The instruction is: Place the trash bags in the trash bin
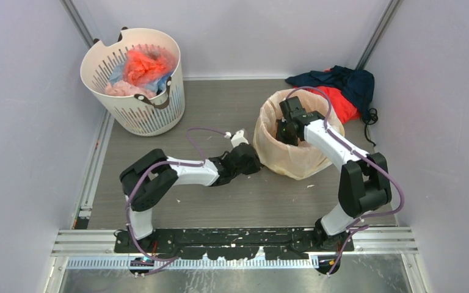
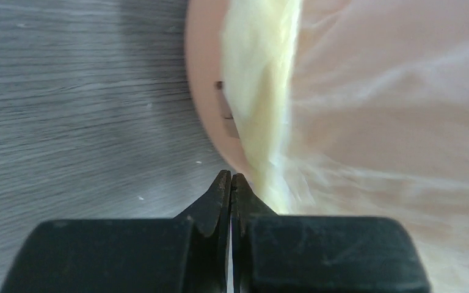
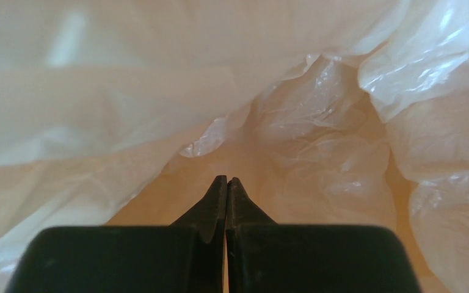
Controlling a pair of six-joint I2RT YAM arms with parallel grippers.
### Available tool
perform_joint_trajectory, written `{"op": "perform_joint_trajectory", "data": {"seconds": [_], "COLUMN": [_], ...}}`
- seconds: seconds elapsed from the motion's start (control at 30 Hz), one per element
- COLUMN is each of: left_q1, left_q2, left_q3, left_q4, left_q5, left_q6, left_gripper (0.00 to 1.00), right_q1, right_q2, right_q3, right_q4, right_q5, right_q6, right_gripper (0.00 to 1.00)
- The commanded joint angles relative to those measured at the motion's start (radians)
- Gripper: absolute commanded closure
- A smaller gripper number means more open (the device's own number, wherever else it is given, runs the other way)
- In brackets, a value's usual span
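The trash bin (image 1: 293, 160), a round pale peach bucket, stands right of the table's middle. The trash bag (image 1: 267, 137), thin pale-yellow film, is draped over its rim and down its outside. In the left wrist view the bin's bare side (image 2: 203, 91) shows a small print, with the bag's edge (image 2: 262, 97) hanging beside it. My left gripper (image 2: 231, 177) is shut low at the bin's left side (image 1: 258, 163); its tips are next to the film, with none seen between them. My right gripper (image 3: 226, 179) is shut and empty inside the bin (image 1: 283, 131), amid wrinkled film (image 3: 317, 140).
A white slotted basket (image 1: 143, 116) stands at the back left with red, pink and blue plastic bundles (image 1: 143, 64) in it. A red and navy cloth heap (image 1: 342, 85) lies behind the bin by the right wall. Grey walls close in on both sides.
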Motion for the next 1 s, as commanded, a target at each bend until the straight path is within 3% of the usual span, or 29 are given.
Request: {"op": "perform_joint_trajectory", "data": {"seconds": [0.0, 0.17, 0.4, 0.47, 0.53, 0.6, 0.73, 0.83, 0.9, 0.97], "left_q1": [0.004, 0.013, 0.022, 0.022, 0.023, 0.022, 0.026, 0.035, 0.044, 0.058], "left_q2": [0.037, -0.006, -0.249, -0.327, -0.401, -0.468, -0.585, -0.631, -0.645, -0.647], "left_q3": [0.01, -0.021, -0.098, -0.119, -0.135, -0.141, -0.13, -0.12, -0.112, -0.105], "left_q4": [0.053, 0.039, -0.083, -0.143, -0.198, -0.256, -0.37, -0.428, -0.451, -0.466], "left_q5": [-0.054, -0.027, 0.031, 0.036, 0.032, 0.02, -0.014, -0.041, -0.048, -0.045], "left_q6": [-0.009, -0.01, 0.039, 0.059, 0.075, 0.095, 0.136, 0.162, 0.177, 0.185], "left_gripper": [1.0, 1.0, 1.0, 0.97, 0.88, 0.77, 0.58, 0.47, 0.45, 0.4], "right_q1": [0.001, 0.0, -0.006, -0.008, -0.01, -0.011, -0.011, -0.009, 0.018, 0.076], "right_q2": [0.004, -0.004, -0.087, -0.137, -0.185, -0.233, -0.308, -0.34, -0.351, -0.348], "right_q3": [-0.008, -0.008, 0.079, 0.136, 0.193, 0.255, 0.359, 0.409, 0.423, 0.429], "right_q4": [0.052, 0.049, -0.049, -0.097, -0.14, -0.176, -0.253, -0.305, -0.332, -0.364], "right_q5": [-0.015, -0.013, 0.102, 0.154, 0.194, 0.212, 0.166, -0.03, -0.143, -0.148], "right_q6": [0.008, 0.002, -0.028, -0.05, -0.07, -0.096, -0.147, -0.206, -0.24, -0.258], "right_gripper": [0.99, 0.99, 0.99, 0.82, 0.57, 0.45, 0.41, 0.42, 0.43, 0.41]}}
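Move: The trash bag already lines the trash bin, its hem hanging at the shut left fingertips; the bin's middle is about 6 cm ahead of the left hand, 13 cm to its right and 4 cm higher. The right hand, shut, is already down inside, with the bin's middle some 2 cm ahead, 2 cm right and about level. From that hand the red cloth lies 18 cm ahead and 17 cm right, the dark blue cloth 26 cm ahead and 19 cm right, both roughly 8 cm lower. The bag's hem is drawn about 3 cm farther down the bin's near-left outside by the shut left fingers, which then rise roughly 16 cm, swing left and slightly back clear of the bin, and open halfway on the way. The right hand sinks a centimetre inside the bag and stays, then opens and lifts straight out about 24 cm, its fingers tipping forward some 30 degrees. ##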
